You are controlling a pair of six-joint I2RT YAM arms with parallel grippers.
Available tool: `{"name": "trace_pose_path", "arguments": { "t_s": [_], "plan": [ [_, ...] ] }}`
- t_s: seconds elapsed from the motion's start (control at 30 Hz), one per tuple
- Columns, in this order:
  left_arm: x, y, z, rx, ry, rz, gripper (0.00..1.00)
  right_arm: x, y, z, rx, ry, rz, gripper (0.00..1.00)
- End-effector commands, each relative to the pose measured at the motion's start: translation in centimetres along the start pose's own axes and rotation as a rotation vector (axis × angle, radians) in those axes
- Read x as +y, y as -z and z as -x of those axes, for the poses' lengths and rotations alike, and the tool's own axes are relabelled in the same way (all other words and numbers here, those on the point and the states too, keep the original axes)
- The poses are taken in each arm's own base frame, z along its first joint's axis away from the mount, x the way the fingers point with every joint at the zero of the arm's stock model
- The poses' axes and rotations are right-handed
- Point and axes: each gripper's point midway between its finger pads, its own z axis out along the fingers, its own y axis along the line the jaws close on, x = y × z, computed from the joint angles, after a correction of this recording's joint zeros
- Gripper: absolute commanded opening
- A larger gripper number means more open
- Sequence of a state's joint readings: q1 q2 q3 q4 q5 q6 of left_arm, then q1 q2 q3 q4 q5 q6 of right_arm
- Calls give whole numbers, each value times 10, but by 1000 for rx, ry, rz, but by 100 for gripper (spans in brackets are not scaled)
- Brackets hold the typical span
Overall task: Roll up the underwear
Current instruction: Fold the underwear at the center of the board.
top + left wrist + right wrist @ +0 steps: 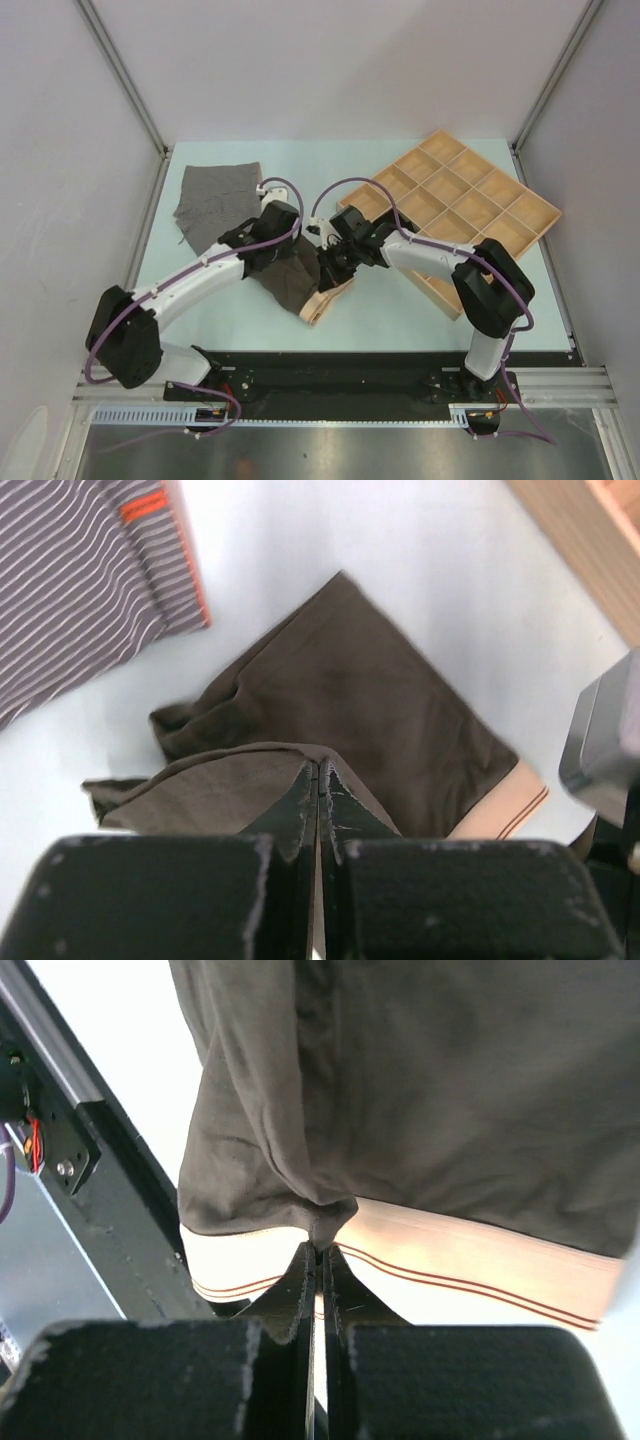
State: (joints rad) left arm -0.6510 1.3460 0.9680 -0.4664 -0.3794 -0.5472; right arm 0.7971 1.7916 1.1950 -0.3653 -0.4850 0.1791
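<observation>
The dark brown underwear (292, 278) lies partly folded mid-table, its cream waistband (322, 303) toward the near edge. My left gripper (288, 256) is shut on a raised fold of this brown cloth (330, 695), the fingertips (306, 792) pressed together. My right gripper (328, 266) is shut on a pinch of the same garment (420, 1090) just above its cream waistband (470, 1260). A heather grey striped underwear (215, 198) with a thin orange edge (190, 570) lies flat at the back left, apart from both grippers.
A compartmented wooden tray (455, 200) sits at the back right; its corner (590, 540) shows in the left wrist view. The black base rail (95, 1170) runs along the near table edge. The right arm's body (610, 750) is close beside the left gripper.
</observation>
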Motion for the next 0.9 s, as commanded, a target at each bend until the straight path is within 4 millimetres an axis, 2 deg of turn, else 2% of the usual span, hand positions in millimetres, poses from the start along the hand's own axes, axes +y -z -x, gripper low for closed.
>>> {"name": "trace_pose_path", "arguments": {
  "t_s": [0.0,0.2,0.3,0.57,0.87],
  "plan": [
    [-25,-11,32,-60,-24,-59,0,-16,8,18,-34,10,-32,0],
    [-38,-37,36,-39,-63,-46,0,-49,5,17,-19,-8,-94,0],
    [-34,-47,35,-26,-67,6,0,-62,5,19,-15,-13,-125,0],
    [-20,-56,27,1,-40,106,0,-93,4,23,2,-29,-195,0],
    [-15,-60,13,36,-40,131,0,-108,8,24,29,-9,-257,2]
  ]
}}
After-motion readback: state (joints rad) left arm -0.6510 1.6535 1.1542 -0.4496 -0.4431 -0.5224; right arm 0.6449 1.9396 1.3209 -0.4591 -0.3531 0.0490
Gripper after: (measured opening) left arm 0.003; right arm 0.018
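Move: Both hands already pinch the brown underwear; its place on the table lies about 3 cm behind, 5 cm right of and 12 cm below the left hand, and some 4 cm ahead, 4 cm left of and 7 cm below the right. The striped underwear is roughly 15 cm left of the left hand and 9 cm ahead. From the right hand, the waistband's middle is about 3 cm back and 1 cm right, the black underwear in the box about 15 cm ahead and 16 cm right. With its fingers kept shut on the cloth, the right hand carries its pinched bit about 8 cm forward and 5 cm right across the waistband towards the garment's right edge, sinking some 4 cm and rolling about 10 degrees, left side down. The left hand keeps its pinch on the raised fold and takes it about 5 cm forward, 3.5 cm down and a little right, easing to a near stop while the right hand still travels. ##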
